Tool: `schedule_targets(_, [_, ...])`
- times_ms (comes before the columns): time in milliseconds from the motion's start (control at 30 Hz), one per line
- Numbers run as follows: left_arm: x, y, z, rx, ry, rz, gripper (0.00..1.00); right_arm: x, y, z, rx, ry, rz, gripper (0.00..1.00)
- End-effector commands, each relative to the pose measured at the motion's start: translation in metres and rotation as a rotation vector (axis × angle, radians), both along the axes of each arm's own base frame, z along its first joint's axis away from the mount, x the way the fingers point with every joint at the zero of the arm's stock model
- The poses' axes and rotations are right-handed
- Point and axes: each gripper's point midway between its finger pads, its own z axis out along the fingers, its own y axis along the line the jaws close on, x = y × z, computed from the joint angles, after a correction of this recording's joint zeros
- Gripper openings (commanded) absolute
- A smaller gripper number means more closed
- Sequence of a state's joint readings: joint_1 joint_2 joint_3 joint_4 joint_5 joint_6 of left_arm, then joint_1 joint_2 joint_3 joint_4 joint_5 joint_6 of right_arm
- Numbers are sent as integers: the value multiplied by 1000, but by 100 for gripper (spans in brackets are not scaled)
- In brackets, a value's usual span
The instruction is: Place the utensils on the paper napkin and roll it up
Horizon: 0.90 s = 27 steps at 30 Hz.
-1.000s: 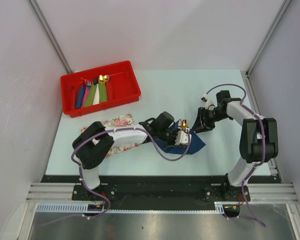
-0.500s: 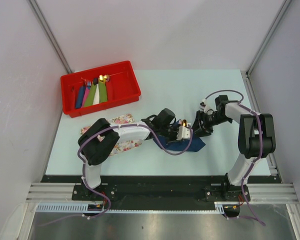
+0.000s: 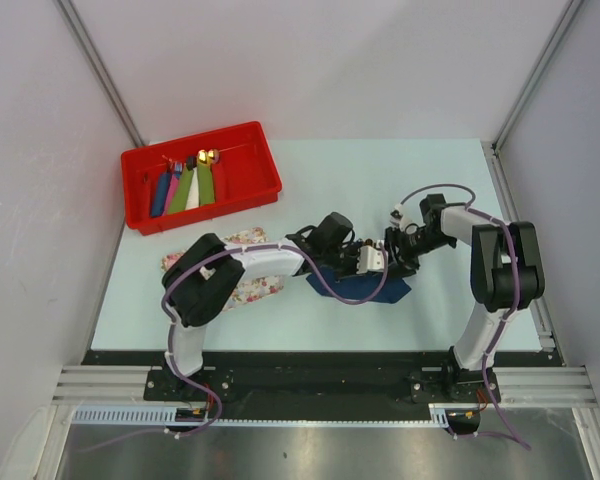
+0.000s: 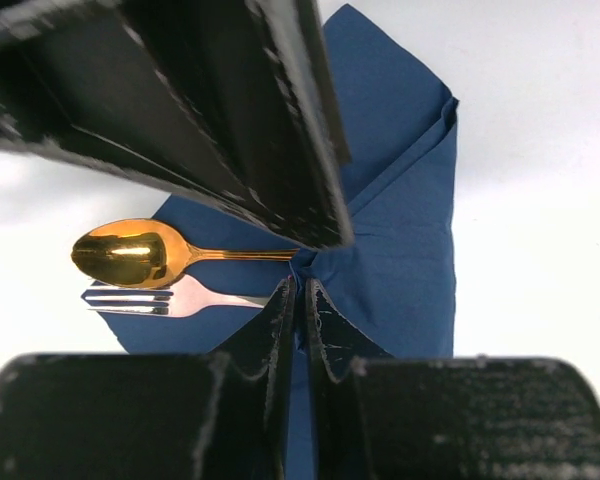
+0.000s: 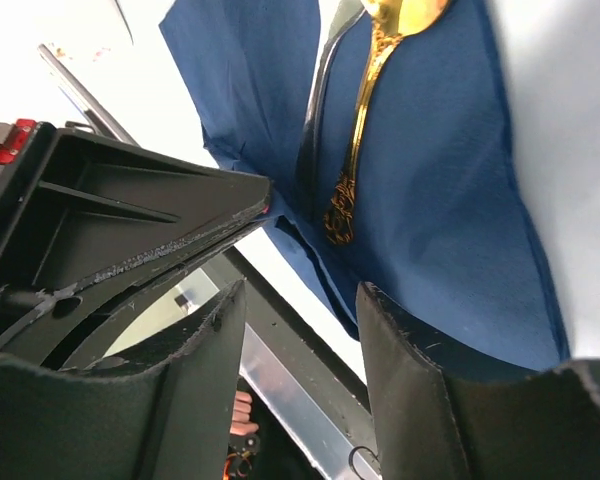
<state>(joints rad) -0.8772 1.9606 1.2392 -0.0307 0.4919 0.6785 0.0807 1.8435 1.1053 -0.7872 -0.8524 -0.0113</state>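
Observation:
The navy paper napkin (image 3: 370, 289) lies mid-table, partly folded over. In the left wrist view the gold spoon (image 4: 130, 252) and the silvery fork (image 4: 150, 297) lie side by side on the napkin (image 4: 400, 200). My left gripper (image 3: 365, 260) (image 4: 302, 292) is shut on a raised fold of the napkin. My right gripper (image 3: 398, 250) (image 5: 300, 335) is open and empty, hovering just beyond the left gripper, over the napkin's edge (image 5: 450, 200). The spoon handle (image 5: 365, 110) and the fork handle (image 5: 313, 130) show beneath it.
A red bin (image 3: 270, 165) with several coloured rolls stands at the back left. A pink-flowered tray (image 3: 242, 242) lies left of the napkin, partly under my left arm. The table's front edge and metal rail (image 5: 310, 400) show in the right wrist view.
My right gripper has moved left, close against the left gripper. My left gripper has shifted slightly away from me with the napkin fold, and the two now cover the spoon in the top view.

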Motion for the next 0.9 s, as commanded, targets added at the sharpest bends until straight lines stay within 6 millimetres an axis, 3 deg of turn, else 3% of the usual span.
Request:
schedule_targets(0, [15,-10,13,-30,-41,11,12,-4,6,-9,-5,7,37,52])
schedule_targets(300, [22,-8,10,-15,-70,36,11,-5,13,-24,-56,3,84,47])
schedule_targets(400, [24,-8,10,-13,-77,41,11,-4,13,-27,-72,0,84,41])
schedule_targets(500, [28,-10,12,-25,-94,51,14,-3,10,-32,-103,-3,80,21])
schedule_targets(600, [26,-4,19,-23,-50,73,30,0,8,-35,-125,-8,75,3])
schedule_targets(633, [22,-3,23,-36,-17,73,41,1,7,-37,-134,-10,73,2])
schedule_targets(733, [22,7,42,-82,74,144,53,3,7,-39,-143,-14,73,0])
schedule_targets(867, [13,22,60,-109,176,193,55,4,5,-42,-165,-24,75,0])
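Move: The left hand still pinches the napkin's near flap. The utensil handles, where the flap is being laid, are roughly 1 cm ahead and 3 cm below; the spoon bowl is about 7 cm ahead and 2 right, the fork tines 7 cm straight ahead. From the open right hand, the flap edge is 1 cm back, 1 left and 4 below, with the spoon bowl some 6 cm ahead and 4 left. The right fingers close shut on the flap's edge beside the spoon handle, after sinking nearly 4 cm with a slight shift left and back. The left hand keeps its pinch while easing about 1 cm forward over the handles, then opens about halfway and comes free, backing off to the left and slightly up. ##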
